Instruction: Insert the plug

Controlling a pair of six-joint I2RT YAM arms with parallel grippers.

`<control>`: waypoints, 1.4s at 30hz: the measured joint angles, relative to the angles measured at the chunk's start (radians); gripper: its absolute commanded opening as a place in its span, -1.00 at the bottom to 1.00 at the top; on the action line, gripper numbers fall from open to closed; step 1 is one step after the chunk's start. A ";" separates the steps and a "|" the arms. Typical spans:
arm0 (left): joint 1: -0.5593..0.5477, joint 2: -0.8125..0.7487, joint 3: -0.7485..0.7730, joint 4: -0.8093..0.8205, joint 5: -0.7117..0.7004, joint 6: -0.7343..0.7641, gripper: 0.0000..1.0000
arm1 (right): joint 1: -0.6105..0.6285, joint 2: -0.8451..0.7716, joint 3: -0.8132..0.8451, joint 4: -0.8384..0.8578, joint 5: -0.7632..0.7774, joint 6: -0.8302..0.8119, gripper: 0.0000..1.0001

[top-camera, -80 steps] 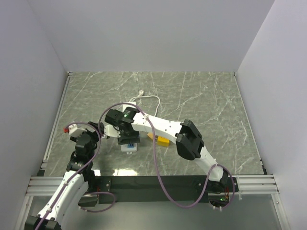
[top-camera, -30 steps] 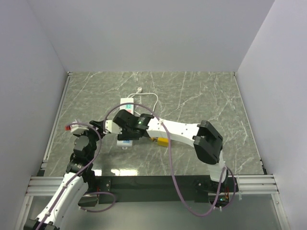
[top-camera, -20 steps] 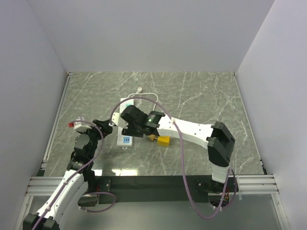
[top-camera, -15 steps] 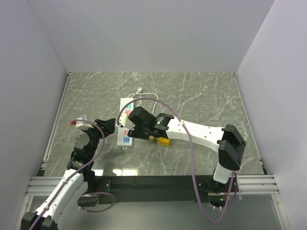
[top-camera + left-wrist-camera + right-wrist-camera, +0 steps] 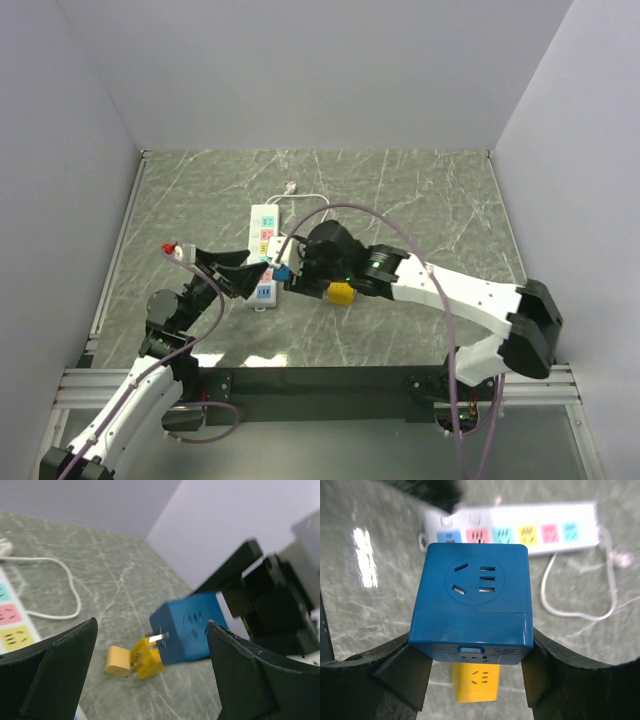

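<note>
My right gripper (image 5: 475,652) is shut on a blue cube plug (image 5: 475,605), one finger on each side, and holds it above the table. The plug's metal prongs point toward the white power strip (image 5: 520,530) with coloured sockets. From above, the blue plug (image 5: 282,272) hangs just right of the near end of the strip (image 5: 262,240). My left gripper (image 5: 238,272) stands open over that end of the strip, facing the blue plug (image 5: 192,630), with nothing between its fingers (image 5: 55,667).
A yellow plug (image 5: 341,292) lies on the marble table right of the strip, with a small tan piece (image 5: 118,661) beside it. The strip's white cable (image 5: 305,200) loops toward the back. Grey walls enclose the table on three sides.
The right arm has swung its elbow far to the right, carrying the blue plug slightly right off the strip. The left gripper has moved right toward the strip's near end.
</note>
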 measured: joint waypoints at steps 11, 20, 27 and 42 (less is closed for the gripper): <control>-0.005 0.052 0.001 0.146 0.222 -0.130 0.93 | -0.054 -0.146 -0.060 0.119 -0.215 -0.092 -1.00; -0.050 0.082 0.007 0.225 0.239 -0.171 0.93 | -0.058 -0.147 -0.103 0.137 -0.268 -0.116 -1.00; -0.082 0.175 0.007 0.266 0.221 -0.172 0.84 | -0.061 -0.178 -0.156 0.196 -0.299 -0.114 -1.00; -0.098 0.343 -0.018 0.539 0.228 -0.224 0.44 | -0.106 -0.267 -0.308 0.389 -0.390 -0.028 -1.00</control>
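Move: The blue plug, clamped between my right fingers, is about 7 cm to the right of my open left hand, 1 cm ahead and 2 cm below. The power strip's middle lies some 11 cm ahead of my left hand, level sideways and 16 cm down; from my right hand it is 10 cm ahead, 6 cm left and 13 cm down. The yellow block is roughly 20 cm right of my left hand, 2 cm ahead and 15 cm below. I swing my open left hand right and back, about 6 cm, turning it some 20 degrees clockwise towards the blue plug. Then I start closing the fingers around the plug, one at its socket face, the other on the pronged side. My right hand keeps its grip, lifts the plug quickly, settles a little lower, eases back about 3 cm and tips its fingertips up. ##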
